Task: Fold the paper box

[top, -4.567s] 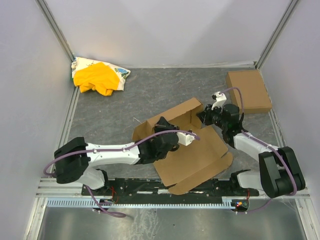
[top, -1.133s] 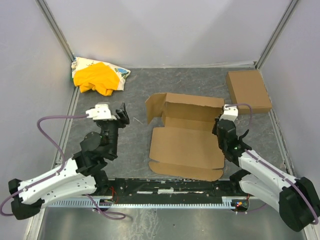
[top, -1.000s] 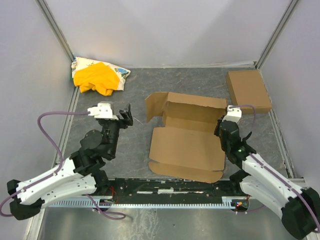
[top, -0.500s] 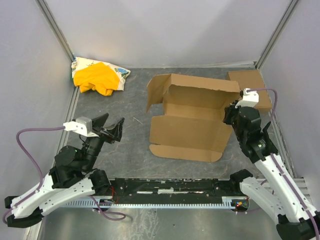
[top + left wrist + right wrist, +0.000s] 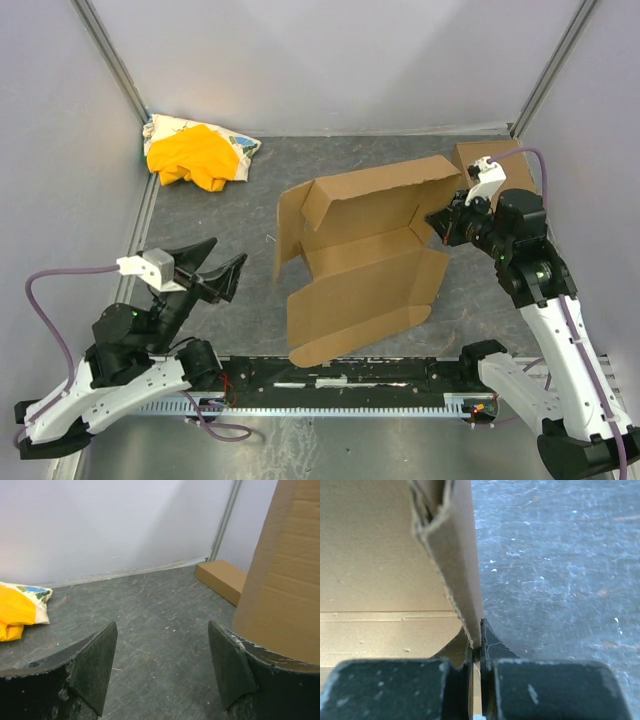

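The paper box (image 5: 360,255) is a brown cardboard mailer with a raised back wall and flaps. It lies mid-table, tilted, with its right end lifted. My right gripper (image 5: 447,222) is shut on the box's right edge. In the right wrist view the cardboard wall (image 5: 455,555) runs down into the pinch of the right gripper (image 5: 476,645). My left gripper (image 5: 215,265) hangs open to the left of the box, apart from it. In the left wrist view the left gripper (image 5: 161,627) holds nothing, and the box (image 5: 285,580) rises at the right.
A smaller folded brown box (image 5: 520,172) sits at the back right, partly behind the right arm; the left wrist view shows this small box (image 5: 222,577) too. A yellow cloth (image 5: 195,155) on a printed bag lies at the back left. White walls enclose the table.
The right gripper has lifted and swung the box's right end, so the box now lies tilted and turned. The left arm has drawn back toward the near left, its jaws wider.
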Robot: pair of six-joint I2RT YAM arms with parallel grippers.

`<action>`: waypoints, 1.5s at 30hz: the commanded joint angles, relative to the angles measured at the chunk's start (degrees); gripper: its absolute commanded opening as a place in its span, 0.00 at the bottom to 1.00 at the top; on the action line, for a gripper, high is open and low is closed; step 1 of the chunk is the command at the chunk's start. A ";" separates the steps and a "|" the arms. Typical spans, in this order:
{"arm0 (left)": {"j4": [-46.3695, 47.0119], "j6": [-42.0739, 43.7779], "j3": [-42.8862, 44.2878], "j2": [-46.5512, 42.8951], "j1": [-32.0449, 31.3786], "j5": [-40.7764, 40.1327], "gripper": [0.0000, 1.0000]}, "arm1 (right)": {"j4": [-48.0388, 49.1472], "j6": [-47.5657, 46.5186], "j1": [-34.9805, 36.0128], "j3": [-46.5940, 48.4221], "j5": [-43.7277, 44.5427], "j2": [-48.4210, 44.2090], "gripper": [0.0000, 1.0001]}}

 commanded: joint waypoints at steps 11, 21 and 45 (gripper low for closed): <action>7.18 0.24 -1.78 -3.81 0.05 21.51 0.82 | -2.49 -3.66 -0.31 3.87 -15.47 0.69 0.02; 13.71 -1.19 -3.83 0.70 0.06 28.71 0.83 | -1.73 -3.33 -0.32 2.53 -16.44 3.50 0.02; 19.01 -0.75 -3.47 9.79 0.05 30.86 0.82 | -1.69 -4.91 -0.33 -0.48 -13.39 4.76 0.02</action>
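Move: Off to the left hand's right, about 12 cm over and 3 cm ahead at nearly its own height, stands the box's left flap. The box's near panel hangs some 23 cm to this hand's right, 8 cm back and 15 cm lower. From the right hand, already pinching the box's right edge, the left flap lies about 25 cm left, 1 cm back and roughly level, and the near panel 13 cm left, 12 cm back and 15 cm below. Backing off about 4 cm and rising slightly, the open left hand then swings right some 9 cm to the box's left side, turning nearly 30 degrees clockwise and tipping up a little; its nearer finger ends against the left wall. The right hand keeps its pinch, bringing the box left and back about 3 cm while turning it counter-clockwise, then lowers it some 4 cm. ##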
